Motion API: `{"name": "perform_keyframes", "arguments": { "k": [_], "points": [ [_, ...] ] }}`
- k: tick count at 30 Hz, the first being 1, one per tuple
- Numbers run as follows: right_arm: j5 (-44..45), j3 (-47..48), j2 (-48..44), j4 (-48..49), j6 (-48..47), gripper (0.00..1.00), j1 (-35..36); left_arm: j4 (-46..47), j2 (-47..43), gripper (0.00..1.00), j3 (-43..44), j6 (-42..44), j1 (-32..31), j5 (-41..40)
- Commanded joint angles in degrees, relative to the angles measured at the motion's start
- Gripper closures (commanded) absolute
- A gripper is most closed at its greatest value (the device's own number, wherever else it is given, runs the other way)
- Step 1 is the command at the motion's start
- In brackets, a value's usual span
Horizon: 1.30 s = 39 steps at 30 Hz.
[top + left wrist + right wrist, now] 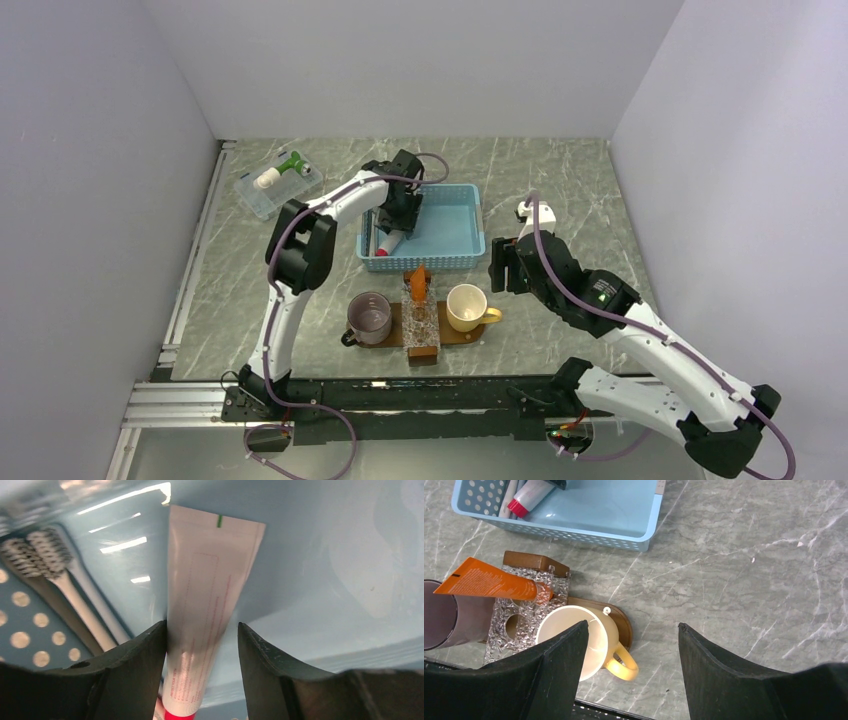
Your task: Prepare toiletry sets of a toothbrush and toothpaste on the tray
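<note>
The orange toothpaste [419,281] [489,582] stands tilted in a clear crinkled holder [421,320] on the dark-brown tray [397,327] [621,622]. My left gripper [398,222] [201,624] reaches down into the light-blue basket [455,225]. Its jaws straddle a white tube with a red cap [205,605]; the left finger touches it and a gap shows at the right finger. A white toothbrush [85,605] and a darker one [45,595] lie side by side left of that tube. My right gripper [503,265] [632,624] hovers open and empty right of the tray.
A yellow mug [466,306] [574,635] and a mauve cup [369,317] stand on the tray on either side of the holder. A clear plastic box [262,190] holding a green-and-white item sits at the back left. Grey walls enclose the marble table.
</note>
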Motion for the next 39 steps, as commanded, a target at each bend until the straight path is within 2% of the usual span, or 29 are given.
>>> {"name": "perform_keyframes", "arguments": {
  "k": [1,6,12,25,39],
  "points": [
    [0.2,0.6,-1.2,1.4,-0.7,0.32,-0.2,1.8,-2.5,0.42,-0.2,0.7,-0.8,3.1],
    [-0.1,0.4,-1.4,1.3,-0.4,0.32,-0.2,0.8,-2.2,0.43,0.2,0.8,-0.8,2.2],
    [-0.1,0.5,-1.3,1.1,-0.2,0.32,-0.2,0.8,-1.4,0.53,-0.4,0.8,-0.8,2.2],
    [-0.8,2.1,-0.5,1.1,0.2,0.32,-0.3,1.4,-4.5,0.91,-1.4,1.8,-0.8,-0.2],
    [-3.6,6.3,1.9,3.1,-0.3,0.32,-0.3,5.4,-18.7,0.96,-5.1,4.6,-0.7,-2.5]
  ]
}}
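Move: The white toothpaste already lies between the left hand's open fingers, its middle about 1 cm ahead and 1 cm below. The toothbrushes lie level with the hand, some 5 cm to its left and 1 cm below; the upright orange toothpaste is roughly 14 cm back, 4 cm right and 8 cm higher. From the right hand, the white toothpaste is about 22 cm ahead, 20 cm left and 19 cm below. Sideways first, the left hand eases about 1 cm to the right, slightly back, and stops with its fingers astride the white toothpaste. Staying put there, it closes them until they pinch the tube across its body, then rises, slowly at first and faster at the end, about 6 cm off the basket floor, the fingertips tilting forward a little. ##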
